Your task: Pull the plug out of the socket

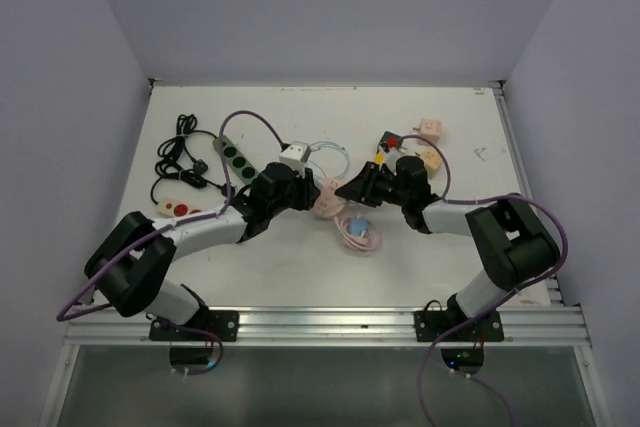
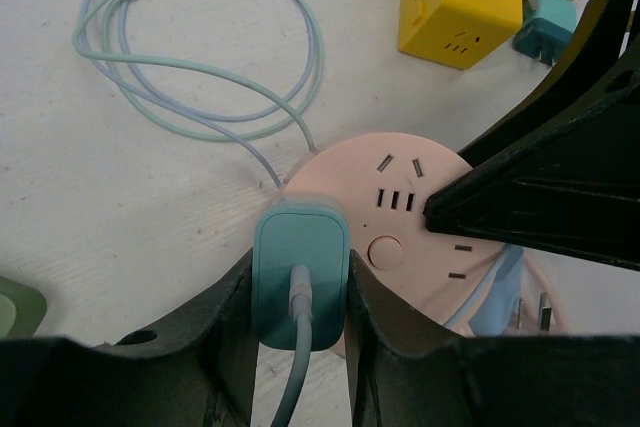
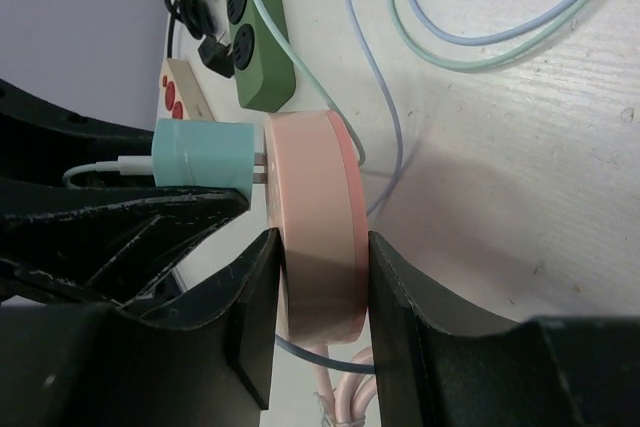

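Note:
A round pink socket (image 2: 400,192) lies at the table's middle (image 1: 331,197). A teal plug (image 2: 300,277) with a pale cable sits at one of its flat faces. My left gripper (image 2: 300,272) is shut on the plug's two sides. My right gripper (image 3: 320,247) is shut on the socket (image 3: 315,217), one finger on each flat face. In the right wrist view the plug (image 3: 200,154) stands a little off the socket with its metal prongs showing in the gap. In the top view both grippers, left (image 1: 305,192) and right (image 1: 352,190), meet over the socket.
A green power strip (image 1: 235,155) and black cables (image 1: 180,152) lie to the left, with a white-and-red strip (image 1: 180,209) near them. A yellow cube socket (image 2: 458,2), beige adaptors (image 1: 430,129), pale looped cables (image 2: 200,47) and a pink cable coil (image 1: 358,234) surround the socket.

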Robot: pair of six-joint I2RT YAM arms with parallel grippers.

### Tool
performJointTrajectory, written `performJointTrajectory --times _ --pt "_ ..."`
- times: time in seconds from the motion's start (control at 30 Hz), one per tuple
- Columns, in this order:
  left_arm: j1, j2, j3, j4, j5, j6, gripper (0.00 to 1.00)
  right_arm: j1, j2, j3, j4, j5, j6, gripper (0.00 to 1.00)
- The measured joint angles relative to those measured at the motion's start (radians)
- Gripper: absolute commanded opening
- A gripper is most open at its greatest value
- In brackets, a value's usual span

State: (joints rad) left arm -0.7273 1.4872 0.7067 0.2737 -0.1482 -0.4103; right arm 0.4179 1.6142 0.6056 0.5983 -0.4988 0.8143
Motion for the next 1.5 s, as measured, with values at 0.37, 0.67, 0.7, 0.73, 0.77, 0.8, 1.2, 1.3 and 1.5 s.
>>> performJointTrajectory --times 0.37,0.67,0.7,0.73,0.77,0.8,1.2,1.3,1.5 --pt "0.095 -0.032 -0.004 0.002 0.009 -0.022 0.0 -0.014 -0.001 -0.003 -0.086 0.041 -0.029 0.0" --pt "0.096 -0.022 -0.001 -0.008 0.015 -0.016 0.17 -0.014 -0.02 0.003 -0.127 0.068 -0.032 0.0" --pt "0.096 -0.01 0.003 -0.01 0.024 -0.016 0.19 -0.014 -0.021 0.005 -0.129 0.072 -0.032 0.0" --pt "0.096 0.005 0.006 -0.009 0.035 -0.016 0.2 -0.014 -0.021 0.007 -0.131 0.074 -0.032 0.0" --pt "0.096 0.021 0.008 -0.011 0.048 -0.016 0.22 -0.014 -0.021 0.011 -0.135 0.079 -0.032 0.0" --pt "0.096 0.034 0.008 -0.014 0.058 -0.016 0.24 -0.014 -0.021 0.016 -0.139 0.087 -0.034 0.0" --pt "0.096 0.09 -0.031 -0.06 0.149 -0.014 0.87 -0.016 -0.015 0.119 -0.243 0.144 -0.083 0.0" --pt "0.096 0.089 -0.032 -0.09 0.148 -0.012 0.97 -0.02 -0.008 0.128 -0.248 0.146 -0.09 0.0" --pt "0.096 0.072 -0.003 -0.183 0.107 0.005 1.0 -0.022 0.024 0.143 -0.256 0.146 -0.098 0.11"
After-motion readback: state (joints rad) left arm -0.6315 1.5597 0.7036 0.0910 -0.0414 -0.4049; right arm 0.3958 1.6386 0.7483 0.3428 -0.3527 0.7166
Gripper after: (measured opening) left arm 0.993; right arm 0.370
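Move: The left hand holds the teal plug at the pink socket, whose middle lies about 4 cm to its right, 2 cm back and 1 cm lower. Bare table lies some 8 cm below and 2 cm left of that hand; the blue adapter sits 10 cm right, 8 cm back, 7 cm below it. From the right hand, gripping the socket's rim, the socket's middle is 3 cm left and 2 cm back, the plug 7 cm left, level. Left hand pulls plug 4 cm left-forward off socket, lowers about 7, opens; right keeps hold, dips, goes forward. ##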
